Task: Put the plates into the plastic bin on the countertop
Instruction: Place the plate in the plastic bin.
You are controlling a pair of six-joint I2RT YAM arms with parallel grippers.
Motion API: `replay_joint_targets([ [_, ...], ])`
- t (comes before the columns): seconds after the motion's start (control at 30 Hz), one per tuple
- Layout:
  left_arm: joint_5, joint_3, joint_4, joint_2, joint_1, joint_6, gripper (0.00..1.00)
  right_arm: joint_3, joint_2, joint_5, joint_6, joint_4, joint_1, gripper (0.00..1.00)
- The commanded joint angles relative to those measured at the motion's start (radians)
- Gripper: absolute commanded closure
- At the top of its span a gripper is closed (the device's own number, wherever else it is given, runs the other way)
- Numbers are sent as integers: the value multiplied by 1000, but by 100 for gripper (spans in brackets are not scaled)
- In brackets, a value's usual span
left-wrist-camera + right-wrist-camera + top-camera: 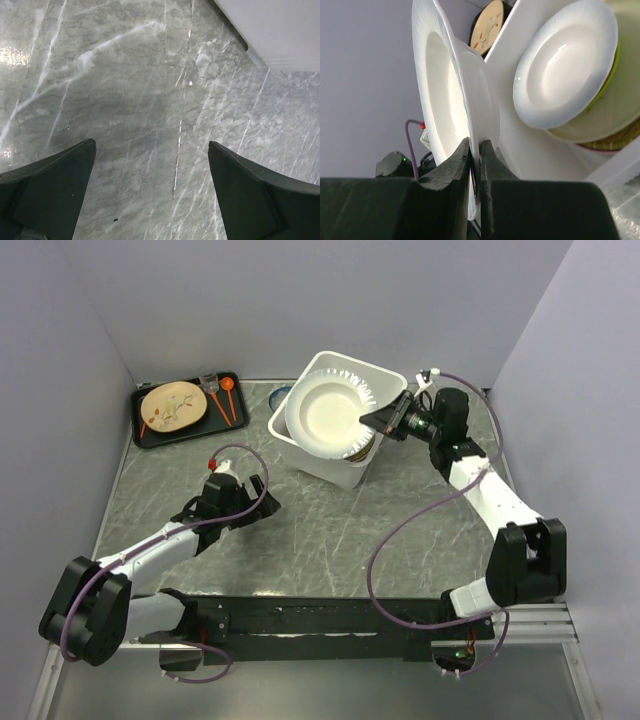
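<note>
A white plate hangs tilted over the white plastic bin, and my right gripper is shut on its right rim. The right wrist view shows that plate edge-on with the rim pinched between the right gripper's fingertips. Inside the bin lies a stack of plates: a white one on top, a cream one below it, with a lime green edge between those two and a red edge under them. My left gripper stands open and holds nothing over the dark marble countertop, left of the bin.
A flat black tray at the back left carries a cream plate with a twig pattern and orange-handled utensils. A small blue-rimmed dish sits behind the bin's left corner. The bin's corner lies just ahead of the left gripper.
</note>
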Motion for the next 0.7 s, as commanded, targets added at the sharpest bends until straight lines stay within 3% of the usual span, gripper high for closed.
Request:
replay_joint_targets([
  [0.0, -11, 51, 8, -19, -3, 31, 1, 154, 65, -34, 22, 106, -15, 100],
  [0.23, -29, 62, 2, -20, -3, 27, 1, 236, 199, -71, 71, 168, -25, 100],
  [0.67, -19, 66, 39, 44, -3, 23, 1, 236, 248, -34, 83, 185, -64, 100],
])
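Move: The right hand holds the white plate by its right rim, above the near part of the plastic bin; the bin's middle is about 7 cm ahead, 5 cm to its left and 20 cm below. The white bowl already inside lies about 7 cm ahead and 9 cm left, and a blue dish outside the bin about 14 cm ahead, 18 cm left. From the left hand, the bin's middle is about 17 cm ahead and 14 cm right, at nearly its own height. Still pinching the white plate's rim, the right hand carries it forward over the bin by some 6 or 7 cm, quick at first, then slowing. Partway along it also sinks about 4 cm towards the stacked dishes and levels off, the fingers tipping down by roughly 5 to 10 degrees without loosening. ##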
